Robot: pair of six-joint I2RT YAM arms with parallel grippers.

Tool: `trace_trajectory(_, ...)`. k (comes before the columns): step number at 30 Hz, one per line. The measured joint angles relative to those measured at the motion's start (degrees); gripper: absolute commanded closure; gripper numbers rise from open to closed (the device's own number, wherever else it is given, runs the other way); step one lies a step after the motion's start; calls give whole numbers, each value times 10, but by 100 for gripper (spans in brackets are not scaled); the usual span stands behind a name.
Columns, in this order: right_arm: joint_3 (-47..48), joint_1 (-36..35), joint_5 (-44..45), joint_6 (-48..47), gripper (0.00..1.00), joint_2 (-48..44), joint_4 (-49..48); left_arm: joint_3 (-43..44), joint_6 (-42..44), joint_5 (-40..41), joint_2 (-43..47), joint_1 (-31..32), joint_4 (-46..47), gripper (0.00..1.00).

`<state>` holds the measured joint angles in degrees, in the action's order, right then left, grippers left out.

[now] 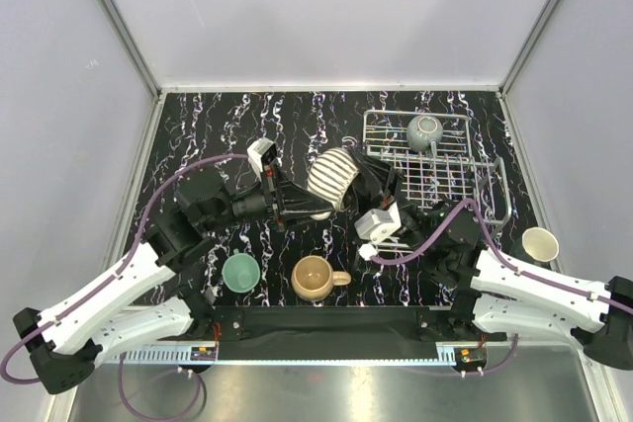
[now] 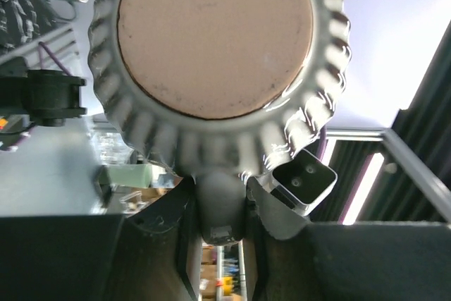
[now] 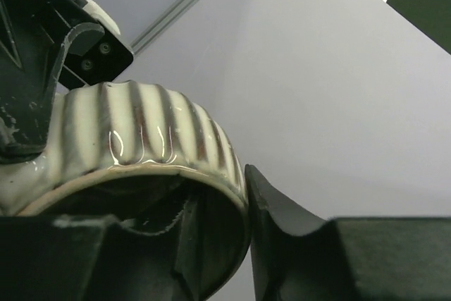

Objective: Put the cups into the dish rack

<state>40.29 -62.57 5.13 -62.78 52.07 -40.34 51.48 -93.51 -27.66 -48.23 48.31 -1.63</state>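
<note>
A cream cup with dark ribbed stripes [image 1: 331, 180] hangs in the air left of the dish rack [image 1: 435, 173], between both grippers. My left gripper [image 1: 297, 207] is shut on its handle [image 2: 222, 206]; the left wrist view faces the cup's unglazed base [image 2: 215, 40]. My right gripper [image 1: 362, 183] straddles the rim [image 3: 211, 174]. Its outer finger [image 3: 282, 209] lies against the wall, and its inner finger stands a little off inside the cup. A grey-green cup [image 1: 425, 130] sits in the rack. A teal-green cup [image 1: 240, 272] and a tan cup [image 1: 315, 278] stand upright on the table near the front.
A pale cream cup [image 1: 539, 244] stands at the table's right edge, beside the rack's near corner. The rack fills the back right of the dark marbled table [image 1: 208, 130]. Grey enclosure walls close in on all three far sides.
</note>
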Motion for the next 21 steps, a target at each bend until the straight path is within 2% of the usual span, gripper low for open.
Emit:
trace_trajectory(2,-2,0,3,0,47,0,8,17,29,1,-3,3,-24,100)
trace_trajectory(3,-2,0,4,-1,37,0,10,26,48,6,-4,5,-38,100)
trace_trajectory(6,-3,0,10,-1,34,-6,15,52,100,16,-5,5,-81,100)
trace_trajectory(10,-3,0,18,-2,21,-20,26,91,172,31,-6,5,-130,100)
trace_trajectory(15,-2,0,41,9,17,-46,52,130,247,56,-8,4,-177,100)
trace_trajectory(21,25,0,116,48,15,-79,146,220,370,123,-43,3,-291,100)
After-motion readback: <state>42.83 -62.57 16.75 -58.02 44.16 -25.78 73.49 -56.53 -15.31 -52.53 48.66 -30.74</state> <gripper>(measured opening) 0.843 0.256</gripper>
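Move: The left gripper already pinches the ribbed cup's handle. The dish rack's middle lies about 22 cm ahead of this gripper, 25 cm right and 33 cm below; the beige mug stands almost straight beneath, 2 cm left and 35 cm down. From the right gripper, whose slightly open fingers still straddle the rim, the ribbed cup's middle is roughly 5 cm left and 2 cm back, at about its height; the rack's middle is some 14 cm ahead, 18 cm right, 36 cm below. Open the right gripper wide to free the ribbed cup's rim, then draw it about 5 cm to the right, away from the cup. Keep the left gripper pinched on the handle and ease it left and forward, nearly 4 cm in all, rising a little, while rolling the wrist some 35 degrees so its fingers tip downward and the cup's forward side lifts. ##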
